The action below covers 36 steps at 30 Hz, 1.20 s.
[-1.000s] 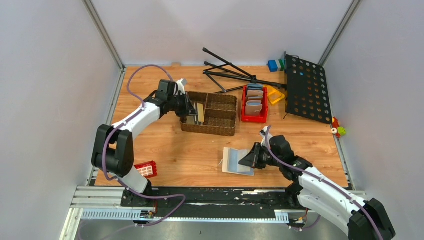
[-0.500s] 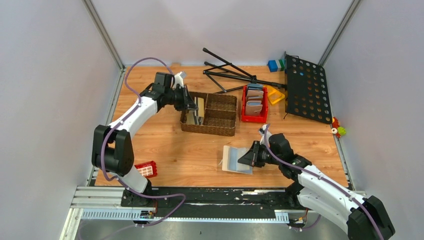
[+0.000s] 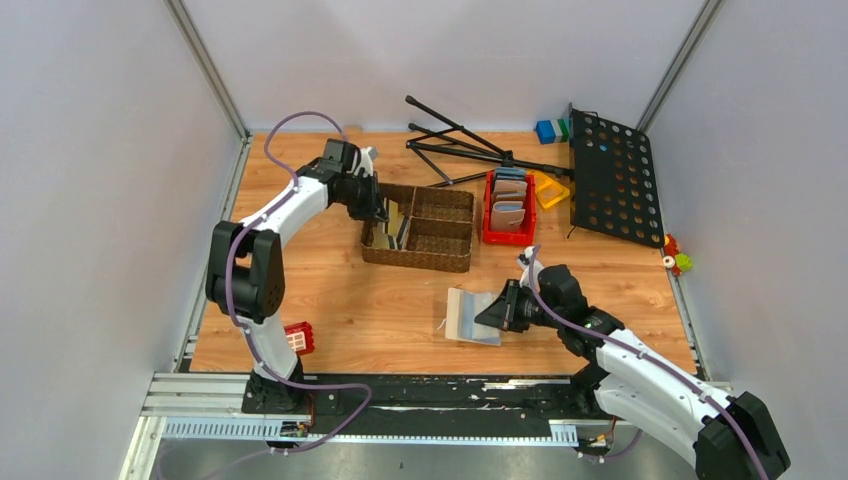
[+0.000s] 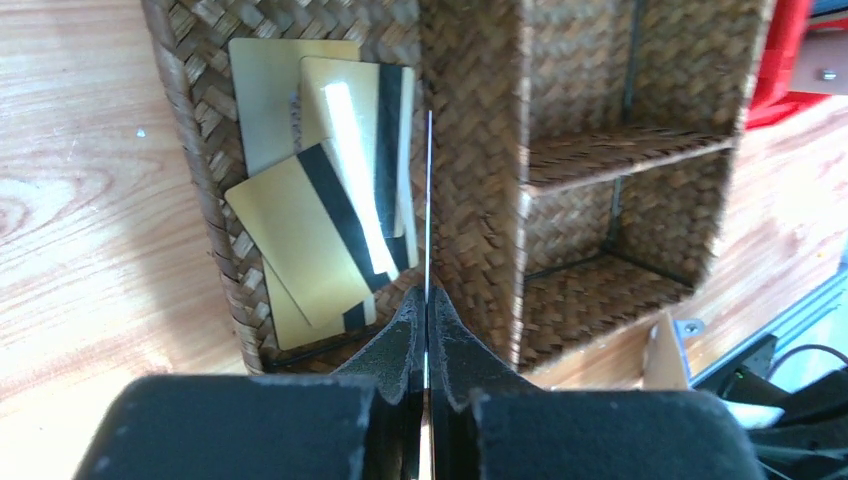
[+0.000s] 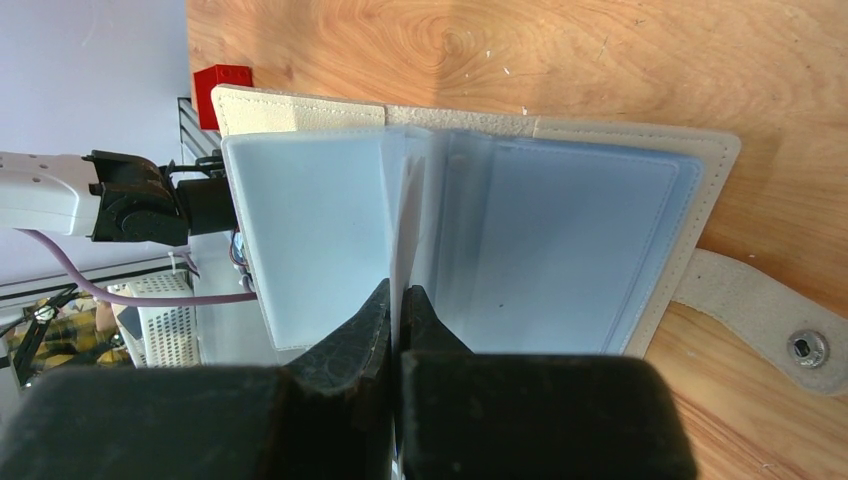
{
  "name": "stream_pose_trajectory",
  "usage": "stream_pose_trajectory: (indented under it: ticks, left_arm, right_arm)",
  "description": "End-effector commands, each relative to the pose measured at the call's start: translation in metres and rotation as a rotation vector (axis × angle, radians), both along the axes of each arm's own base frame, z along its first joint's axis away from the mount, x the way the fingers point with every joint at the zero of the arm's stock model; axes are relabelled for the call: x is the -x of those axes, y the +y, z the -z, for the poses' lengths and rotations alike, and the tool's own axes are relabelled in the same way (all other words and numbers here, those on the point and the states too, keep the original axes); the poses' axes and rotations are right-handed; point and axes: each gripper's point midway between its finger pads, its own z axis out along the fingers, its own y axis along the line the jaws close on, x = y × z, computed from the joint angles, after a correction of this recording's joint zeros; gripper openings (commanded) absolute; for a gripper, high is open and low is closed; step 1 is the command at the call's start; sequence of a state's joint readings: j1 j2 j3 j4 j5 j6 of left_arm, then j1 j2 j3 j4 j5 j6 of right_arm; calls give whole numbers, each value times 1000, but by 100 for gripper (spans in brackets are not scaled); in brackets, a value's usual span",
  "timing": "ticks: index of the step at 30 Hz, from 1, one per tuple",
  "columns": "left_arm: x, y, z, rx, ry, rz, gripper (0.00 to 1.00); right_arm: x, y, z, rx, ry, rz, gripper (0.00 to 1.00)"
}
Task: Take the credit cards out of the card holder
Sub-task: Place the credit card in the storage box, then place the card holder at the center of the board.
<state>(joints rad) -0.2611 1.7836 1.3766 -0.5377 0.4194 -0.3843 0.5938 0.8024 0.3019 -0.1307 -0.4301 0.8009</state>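
The card holder (image 3: pixel 470 316) lies open on the table, pale blue pockets up (image 5: pixel 560 235), its strap tab (image 5: pixel 770 310) to the left. My right gripper (image 5: pixel 398 298) is shut on one thin pocket leaf standing up at the middle fold. My left gripper (image 4: pixel 427 300) is shut on a credit card (image 4: pixel 429 190) seen edge-on, held upright over the left compartment of the woven basket (image 4: pixel 470 150). Several tan-gold credit cards (image 4: pixel 310 235) with dark stripes lie in that compartment. In the top view the left gripper (image 3: pixel 383 213) hangs over the basket's left end (image 3: pixel 420 255).
A red bin (image 3: pixel 508 236) with other wallets stands right of the basket. Behind it lie a black folding stand (image 3: pixel 465 148), a perforated black panel (image 3: pixel 612 178) and blue and green blocks (image 3: pixel 550 130). A red block (image 3: pixel 293 338) sits near the left arm's base.
The left arm has swung its elbow up and to the right, and its gripper with the card has shifted slightly towards the far end of the basket's left compartment. The right arm has hardly moved.
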Motion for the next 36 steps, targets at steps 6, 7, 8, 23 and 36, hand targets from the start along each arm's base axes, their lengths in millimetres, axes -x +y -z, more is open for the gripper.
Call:
stream_pose_trajectory:
  ticks: [6,7,8,23,36]
  left_arm:
    - [-12,32,-2,-185,-66,-60,38]
    - [-9,32,-8,-177,-86,-64,41]
    - [-6,31,-16,-165,-108,-64,43]
    - [115,24,-108,77,-394,-79,100]
    - [178,11,-59,371,-390,-59,100]
  right_arm:
    - [-8,6,-19,-36,-54,-10,0]
    - [-8,6,-18,-33,-53,-11,0]
    - [-8,5,-17,-29,-51,-11,0]
    - [-10,9,-7,28,-5,-46,0]
    - [-7,12,-3,33,20,-49,0]
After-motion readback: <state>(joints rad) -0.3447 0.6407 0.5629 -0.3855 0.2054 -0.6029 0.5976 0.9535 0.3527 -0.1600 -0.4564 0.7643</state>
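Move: Beneath the left hand, which still pinches a card on edge, the pile of cards in the storage box's left compartment lies about 10 cm below and 1 cm ahead. The box's near rim is some 6 cm back, its empty near-right compartment 11 cm right and 1 cm back, the card holder roughly 19 cm back and 19 cm right. From the right hand the pile lies about 20 cm ahead, 24 cm left and 7 cm down. Dipping nearly 3 cm towards the pile while easing left, the left hand opens and lets go of the card in the left compartment, then lifts about 14 cm and swings back over the near rim some 16 cm, sinking again at the end with fingers wide open and tipped up some 20 degrees. The right hand keeps its pinch on the card holder's sleeve, sinking almost 2 cm. ##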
